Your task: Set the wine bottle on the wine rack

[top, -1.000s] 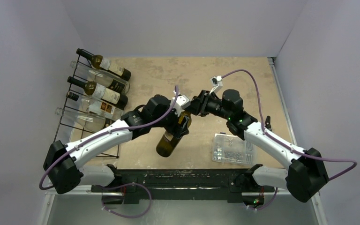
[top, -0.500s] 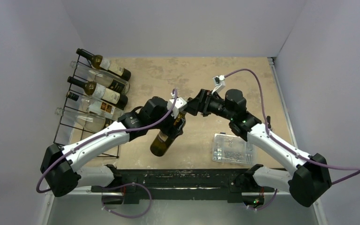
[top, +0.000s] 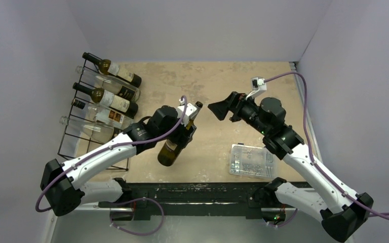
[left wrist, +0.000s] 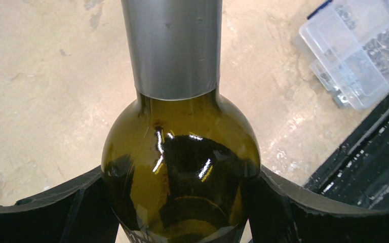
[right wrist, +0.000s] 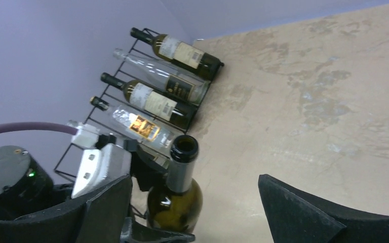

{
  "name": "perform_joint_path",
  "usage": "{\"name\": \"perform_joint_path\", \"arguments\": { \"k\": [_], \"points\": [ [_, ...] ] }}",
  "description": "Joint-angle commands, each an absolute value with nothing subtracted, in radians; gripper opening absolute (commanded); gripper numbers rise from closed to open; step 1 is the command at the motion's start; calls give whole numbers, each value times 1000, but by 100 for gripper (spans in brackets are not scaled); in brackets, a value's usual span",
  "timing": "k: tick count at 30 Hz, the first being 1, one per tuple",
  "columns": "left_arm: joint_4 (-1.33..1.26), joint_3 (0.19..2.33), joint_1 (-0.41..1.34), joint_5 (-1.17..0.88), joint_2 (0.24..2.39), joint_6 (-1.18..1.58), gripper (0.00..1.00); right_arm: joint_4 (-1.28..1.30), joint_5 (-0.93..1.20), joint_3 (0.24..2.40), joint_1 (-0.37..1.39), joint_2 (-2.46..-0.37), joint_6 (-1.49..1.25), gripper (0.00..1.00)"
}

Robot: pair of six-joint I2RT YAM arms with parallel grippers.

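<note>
An olive-green wine bottle (top: 168, 153) with a grey foil neck hangs tilted over the table, its open mouth pointing up and to the right. My left gripper (top: 185, 132) is shut on its shoulder. In the left wrist view the bottle (left wrist: 182, 167) fills the space between both black fingers (left wrist: 55, 207). My right gripper (top: 215, 109) stands open to the right of the bottle's mouth, clear of it. From the right wrist the bottle (right wrist: 174, 200) shows ahead between the spread fingers (right wrist: 304, 212). The black wire wine rack (top: 69, 132) stands at the left wall.
Several bottles (top: 112, 98) lie on the rack's upper cells, and they also show from the right wrist (right wrist: 157, 98). A clear plastic box (top: 252, 160) of small parts sits on the table right of centre. A black bar (top: 192, 192) runs along the near edge.
My right gripper has opened, let go of the bottle's neck and drawn back to the right. The left arm has carried the bottle slightly left.
</note>
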State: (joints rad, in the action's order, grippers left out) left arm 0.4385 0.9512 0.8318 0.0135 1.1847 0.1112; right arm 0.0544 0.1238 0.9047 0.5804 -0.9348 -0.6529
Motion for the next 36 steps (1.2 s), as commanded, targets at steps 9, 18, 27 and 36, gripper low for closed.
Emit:
{"name": "perform_joint_path", "arguments": {
  "k": [9,18,27,36],
  "points": [
    [598,982,757,591,1055,452,0,149,12,901,576,-937,-534,99],
    [961,1052,532,872,961,842,0,141,35,890,569,-974,-508,99],
    [1069,976,366,1003,832,1254,0,138,47,868,564,-993,-514,99],
    [1081,919,241,1096,794,1360,0,120,72,862,562,-1032,-526,99]
  ]
}}
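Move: The free rack slot for the wine bottle I hold lies some 37 cm to the left of my left hand, about 4 cm back and roughly 7 cm lower. Just beyond it a clear bottle lies on the rack, about 40 cm left and 1 cm ahead of that hand; the orange-label bottle is about 36 cm left and 8 cm ahead. From my empty right hand the slot is around 50 cm left, 15 cm back and 22 cm down. Keeping its grip around the wine bottle's shoulder, my left hand sweeps about 32 cm left to the rack, bowing slightly forward before coming back, and turns just over 100 degrees counter-clockwise so the neck swings round to the left. It rises only some 4 cm, easing off as it nears the slot. My open, empty right hand sinks about 7 cm. ##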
